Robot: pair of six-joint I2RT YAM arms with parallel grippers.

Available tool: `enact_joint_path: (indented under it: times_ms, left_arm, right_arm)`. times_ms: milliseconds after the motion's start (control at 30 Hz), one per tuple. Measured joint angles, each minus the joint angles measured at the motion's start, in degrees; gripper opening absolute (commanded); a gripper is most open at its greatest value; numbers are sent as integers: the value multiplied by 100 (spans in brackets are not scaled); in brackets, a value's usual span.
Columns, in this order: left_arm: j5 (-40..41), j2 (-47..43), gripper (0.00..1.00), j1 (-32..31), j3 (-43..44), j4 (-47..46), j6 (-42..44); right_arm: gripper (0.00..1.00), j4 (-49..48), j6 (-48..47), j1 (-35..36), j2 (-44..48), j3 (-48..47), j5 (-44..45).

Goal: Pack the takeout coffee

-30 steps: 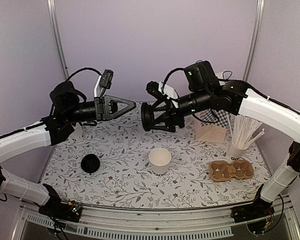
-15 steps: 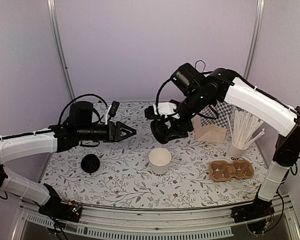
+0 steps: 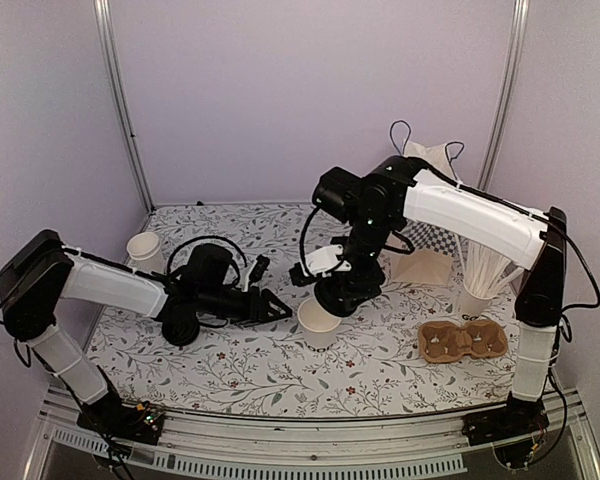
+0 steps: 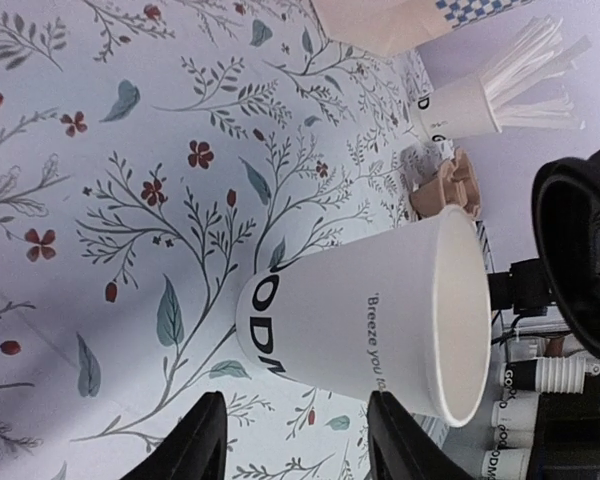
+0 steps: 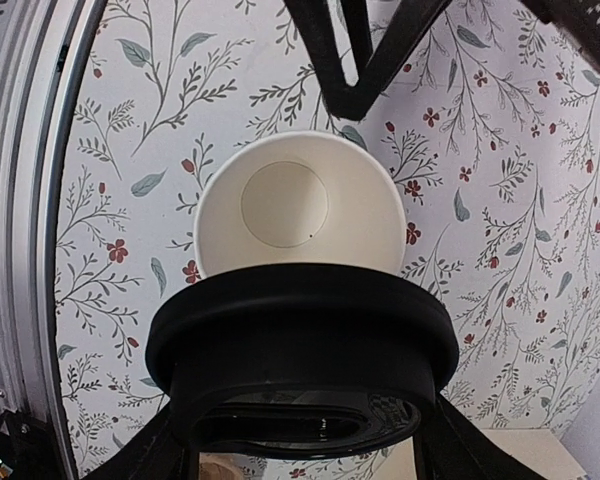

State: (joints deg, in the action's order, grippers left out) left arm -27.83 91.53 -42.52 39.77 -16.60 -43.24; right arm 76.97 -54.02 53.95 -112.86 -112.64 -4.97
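Note:
The takeout coffee's white paper cup (image 3: 318, 324) stands upright and open-topped mid-table; the left wrist view shows the cup (image 4: 370, 320) with black lettering. My right gripper (image 3: 338, 292) is shut on a round black lid (image 5: 300, 340), held just above the far right rim of the cup (image 5: 298, 200). My left gripper (image 3: 270, 305) lies low over the table left of the cup, open. Its fingertips (image 4: 212, 405) sit just short of the cup's side, one to each side. The same lid (image 4: 580, 260) hangs at the right edge of the left wrist view.
A second black lid (image 3: 180, 325) lies partly behind the left arm. A plain white cup (image 3: 145, 250) stands back left. At the right are the checkered paper bag (image 3: 425, 258), a cup of white sticks (image 3: 475, 290) and a cardboard cup carrier (image 3: 463, 340).
The left arm has swung down and to the right to the cup's side, its jaws narrowing a little. The right arm has come down with the lid to just over the cup.

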Motion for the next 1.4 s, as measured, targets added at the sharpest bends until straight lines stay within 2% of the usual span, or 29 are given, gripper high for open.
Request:
enact_joint_path:
  times_ms: [400,1400]
  left_arm:
    - [-212,1438,48,-658,369,-1097,-295]
    - [-256,1491,47,-708,444,-1250,-313]
  right_arm:
    - [71,46,-114,348,-232,-68,404]
    - [72,103,-262,542,-175,437,1537]
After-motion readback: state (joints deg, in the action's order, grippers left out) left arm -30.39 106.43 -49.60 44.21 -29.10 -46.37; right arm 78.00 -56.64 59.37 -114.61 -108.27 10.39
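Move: The open cup stands about 9 cm to the right of the left hand, 2 cm nearer the base and 4 cm lower. From the right hand, which already holds a black lid, it is about 4 cm to the left, level fore and aft, and 12 cm below. The spare lids lie some 20 cm left of the left hand, level with it; the carton tray is about 26 cm right of the right hand and 1 cm back. Rightward about 6 cm, sinking and drawing slightly back, the left hand closes on the cup with its half-open fingers, pushes its side along to the right, then holds there. The right hand keeps its grip on the lid and sinks about 3 cm onto the cup's mouth, edging first back and left, then right, its fingers swinging some 15 degrees rightward to point nearly straight down. ##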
